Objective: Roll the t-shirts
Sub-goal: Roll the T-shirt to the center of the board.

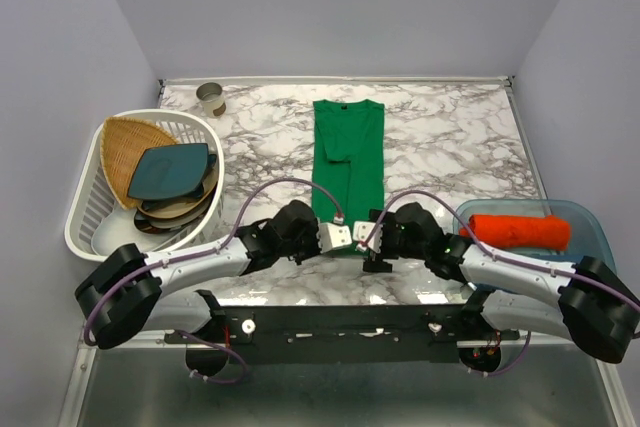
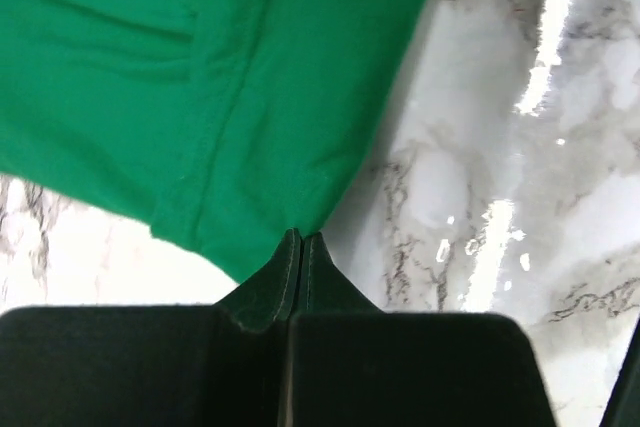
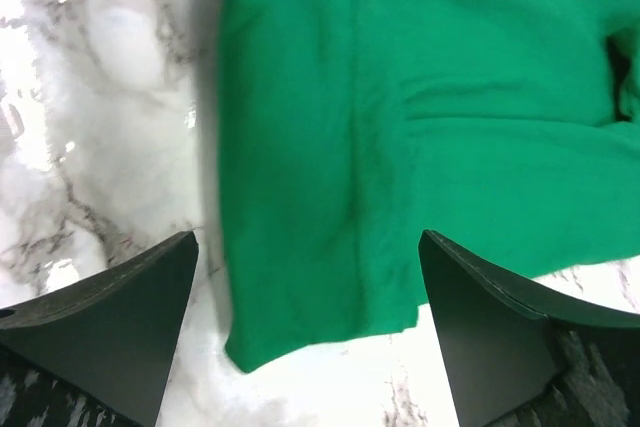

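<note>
A bright green t-shirt (image 1: 348,152) lies folded into a long strip on the marble table, collar at the far end. My left gripper (image 1: 336,236) is at its near hem. In the left wrist view its jaws (image 2: 302,239) are pressed together with the tips right at the hem edge of the green shirt (image 2: 200,77), and no cloth shows between them. My right gripper (image 1: 367,239) is open; in the right wrist view it (image 3: 307,239) straddles the near corner of the green shirt (image 3: 420,97) just above it. An orange-red rolled t-shirt (image 1: 520,230) lies in a bin.
A blue plastic bin (image 1: 592,219) at the right holds the orange-red roll. A white basket (image 1: 85,209) at the left holds a wicker tray (image 1: 125,142), a dark teal plate (image 1: 175,172) and bowls. A small cup (image 1: 210,98) stands at the back left.
</note>
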### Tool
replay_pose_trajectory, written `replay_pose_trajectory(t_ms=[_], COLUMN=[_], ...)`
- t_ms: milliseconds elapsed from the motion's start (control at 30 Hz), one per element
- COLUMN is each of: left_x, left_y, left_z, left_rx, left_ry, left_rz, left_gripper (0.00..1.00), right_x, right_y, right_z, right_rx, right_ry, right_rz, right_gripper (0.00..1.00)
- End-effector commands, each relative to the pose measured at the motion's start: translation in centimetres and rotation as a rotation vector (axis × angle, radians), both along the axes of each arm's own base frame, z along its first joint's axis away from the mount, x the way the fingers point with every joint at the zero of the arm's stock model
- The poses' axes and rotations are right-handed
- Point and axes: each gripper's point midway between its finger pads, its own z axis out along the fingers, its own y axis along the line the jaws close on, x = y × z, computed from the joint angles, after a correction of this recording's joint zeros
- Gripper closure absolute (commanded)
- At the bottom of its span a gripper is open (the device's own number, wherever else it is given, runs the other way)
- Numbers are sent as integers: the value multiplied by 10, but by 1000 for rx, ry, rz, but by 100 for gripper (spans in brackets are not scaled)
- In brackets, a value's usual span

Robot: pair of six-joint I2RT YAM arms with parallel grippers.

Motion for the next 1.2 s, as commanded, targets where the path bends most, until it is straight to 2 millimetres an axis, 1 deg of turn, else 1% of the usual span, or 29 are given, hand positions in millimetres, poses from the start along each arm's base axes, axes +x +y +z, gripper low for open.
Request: replay_pose_trajectory(t_ms=[0, 33, 67, 100, 133, 167, 200, 233, 267, 333, 433, 467, 500, 567, 600, 633, 667, 700, 733, 800, 900, 933, 967, 1000, 1067, 1133, 1167], left_x=[19, 18, 16, 15, 15, 13, 11, 6, 1, 0, -1, 0, -3, -11, -16, -15, -20, -19, -21, -23, -19, -16, -14, -11, -9, -6, -8], left_y=[-20, -20, -18, -16, -16, -14, -14, -10, -7, -3, 1, 1, 5, 10, 10, 11, 16, 14, 13, 14, 13, 13, 16, 12, 11, 10, 14], left_z=[43, 43, 39, 35, 38, 38, 38, 35, 34, 33, 29, 32, 29, 30, 29, 30, 24, 25, 24, 14, 1, -2, -11, -10, -17, -19, -28], left_rx=[-179, -177, -168, -159, -161, -162, -163, -145, -137, -125, -91, -89, -75, -66, -67, -58, -49, -54, -43, -14, 36, 49, 83, 87, 124, 137, 157], left_ry=[32, 26, 28, 27, 14, 7, -2, -4, -30, -65, -94, -100, -88, -104, -127, -187, -220, -265, -297, -292, -291, -291, -278, -300, -303, -342, -347], left_rz=[78, 66, 59, 51, 40, 29, 8, -18, -62, -91, -133, -135, -137, -185, -210, -244, -266, -287, -323, -355, -370, -365, -363, -359, -369, -389, -405], left_gripper=[100, 100, 100, 89, 79, 72, 66, 64, 63, 62, 62, 62, 60, 55, 51, 50, 48, 46, 46, 46, 46, 47, 47, 48, 49, 50, 50], right_x=[-22, -21, -19, -19, -18, -15, -15, -15, -15, -18, -31, -33, -31, -19, -15, -10, -10, -11, -12, -15, -15, -15, -16, -17, -18, -16, -14], right_y=[0, -2, 0, 0, 1, 4, 5, 5, 5, 7, 4, 4, 3, -4, -4, -6, -7, -7, -6, -8, -10, -11, -12, -11, -13, -14, -14], right_z=[-14, -13, -5, -2, 3, 12, 15, 18, 21, 23, 9, 5, 3, -2, 0, 3, 7, 11, 15, 20, 27, 29, 29, 30, 30, 30, 31], right_rx=[-39, -30, 0, 4, 13, 30, 44, 47, 49, 56, 24, 7, -1, -36, -35, -39, -30, -18, -3, 15, 30, 33, 32, 43, 51, 58, 59], right_ry=[-24, -27, -29, -22, -13, -12, 6, 10, 13, 22, 57, 55, 47, 26, 25, 12, 5, 7, 11, 47, 86, 92, 103, 116, 125, 128, 123], right_rz=[101, 83, 60, 50, 37, 22, 2, -3, -4, 14, 75, 89, 87, 15, -12, -39, -41, -47, -52, -83, -134, -148, -152, -162, -180, -195, -202], right_gripper=[1, 1, 1, 1, 1, 1, 1, 1, 1, 1, 1, 1, 1, 1, 1, 1, 1, 1, 0, 0, 0, 0, 0, 0, 0, 0, 0])
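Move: The left gripper, shut, still pinches the T-shirt's near left corner right at its tips, a few centimetres above the board; the near right corner lies some 10 cm to its right and 4 cm lower, and the T-shirt's middle about 14 cm ahead and 4 cm right. The right gripper, wide open, has that near right corner about 3 cm back, 1 cm right and 5 cm below, with the T-shirt's middle roughly 12 cm ahead and 4 cm left. Open the left fingers about halfway to let go of the corner while lifting 3 cm, then swing back and somewhat left, turning some 20 degrees clockwise, and sink about 6 cm to bring the parted tips down around the same corner. Keep the right gripper wide open; ease it back off the near edge and, after a dip and a bob, up a little. ##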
